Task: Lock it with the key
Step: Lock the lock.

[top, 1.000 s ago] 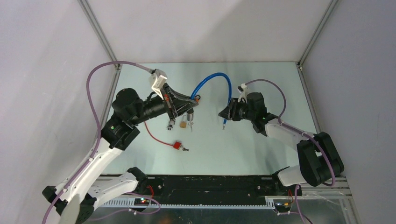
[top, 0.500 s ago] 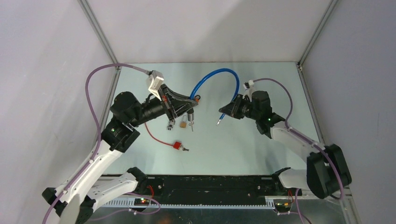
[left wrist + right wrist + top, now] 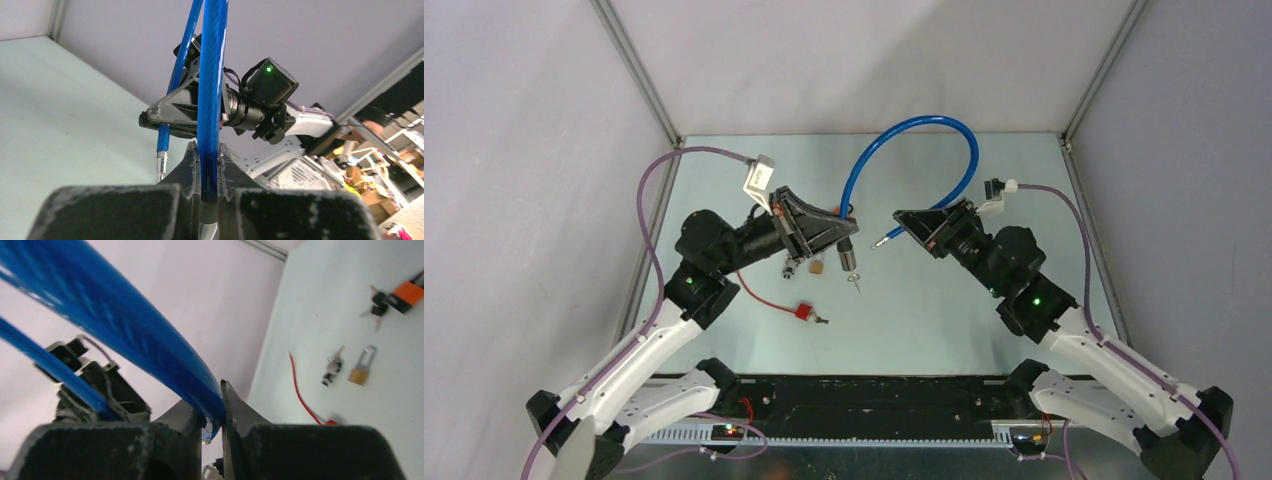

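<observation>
A blue cable lock (image 3: 924, 125) arches between both grippers above the table. My left gripper (image 3: 848, 233) is shut on one end of the cable (image 3: 211, 90), just above the dark lock barrel (image 3: 848, 256). A small key dangles under the barrel. My right gripper (image 3: 906, 223) is shut on the cable's other end (image 3: 150, 335). The cable's metal pin (image 3: 879, 241) pokes out toward the left gripper, a short gap from the barrel. The left wrist view shows the pin (image 3: 160, 167) beside my left gripper (image 3: 207, 150). My right gripper (image 3: 214, 412) pinches the cable between both jaws.
On the table under the left gripper lie a brass padlock (image 3: 818, 266) and a small silver lock (image 3: 792, 266). A red cable (image 3: 759, 292) runs to a red lock with a key (image 3: 805, 312). White enclosure walls stand on three sides.
The right gripper tightened on the cable end and swung up, turning the pin toward the left gripper. The cable arch grew taller. The left gripper tilted with the barrel.
</observation>
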You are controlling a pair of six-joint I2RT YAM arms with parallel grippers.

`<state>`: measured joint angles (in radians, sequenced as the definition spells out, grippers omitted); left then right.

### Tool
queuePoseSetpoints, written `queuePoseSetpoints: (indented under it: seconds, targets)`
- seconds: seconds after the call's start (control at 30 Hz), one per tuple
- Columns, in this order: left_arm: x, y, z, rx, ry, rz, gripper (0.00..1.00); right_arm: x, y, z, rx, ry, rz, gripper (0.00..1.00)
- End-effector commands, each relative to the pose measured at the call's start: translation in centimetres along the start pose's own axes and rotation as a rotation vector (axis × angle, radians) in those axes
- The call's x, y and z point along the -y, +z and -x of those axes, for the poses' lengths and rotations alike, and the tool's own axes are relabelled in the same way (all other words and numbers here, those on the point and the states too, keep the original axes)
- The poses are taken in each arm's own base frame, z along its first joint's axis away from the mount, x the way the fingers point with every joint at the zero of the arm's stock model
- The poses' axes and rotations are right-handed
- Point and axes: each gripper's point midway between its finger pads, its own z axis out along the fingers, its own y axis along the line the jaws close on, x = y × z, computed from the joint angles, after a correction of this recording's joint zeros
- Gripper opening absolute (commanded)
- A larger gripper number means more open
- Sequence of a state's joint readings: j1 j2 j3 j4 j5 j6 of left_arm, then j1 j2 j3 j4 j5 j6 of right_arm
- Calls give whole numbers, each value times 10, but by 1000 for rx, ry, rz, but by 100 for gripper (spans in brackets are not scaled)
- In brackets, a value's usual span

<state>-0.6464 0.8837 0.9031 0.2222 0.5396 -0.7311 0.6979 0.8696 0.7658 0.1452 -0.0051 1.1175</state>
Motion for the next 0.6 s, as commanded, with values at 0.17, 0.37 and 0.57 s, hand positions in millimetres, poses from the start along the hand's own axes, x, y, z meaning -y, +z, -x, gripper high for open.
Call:
queuePoseSetpoints:
  seconds: [0.17, 0.37, 0.57]
  targets:
    - [49, 9, 19, -20, -31, -233, 0, -114, -36, 42, 270, -75, 290, 0]
    - [64, 13, 10, -111, 23, -360, 0, -138, -59, 40, 343, -217, 357, 0]
    - [78, 6, 3, -130, 224, -475, 0, -158, -77, 34, 314, -201, 457, 0]
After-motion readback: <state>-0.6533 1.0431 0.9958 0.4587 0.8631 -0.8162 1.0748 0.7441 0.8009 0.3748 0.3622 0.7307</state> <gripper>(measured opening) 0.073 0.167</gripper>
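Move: Hanging from the left fingers, the lock body sits roughly 5 cm below that hand and 1 cm back; from the right hand it lies about 8 cm left, 6 cm back and slightly lower. The cable's free pin, the left hand's goal, is some 2 cm ahead, 3 cm right and 7 cm below that hand. On the table about 25 cm below the left hand, the brass padlock lies 9 cm ahead and 7 cm left, the red lock straight left 10 cm. Raising the blue cable's pinned end about 10 cm while drawing it back some 6 cm, the right hand tips its fingers upward by roughly 25 degrees and keeps its grip. Meanwhile the left hand, still pinching the cable just above the lock body, comes back and to the right towards the pin, rising a little and swinging about 20 degrees clockwise. ##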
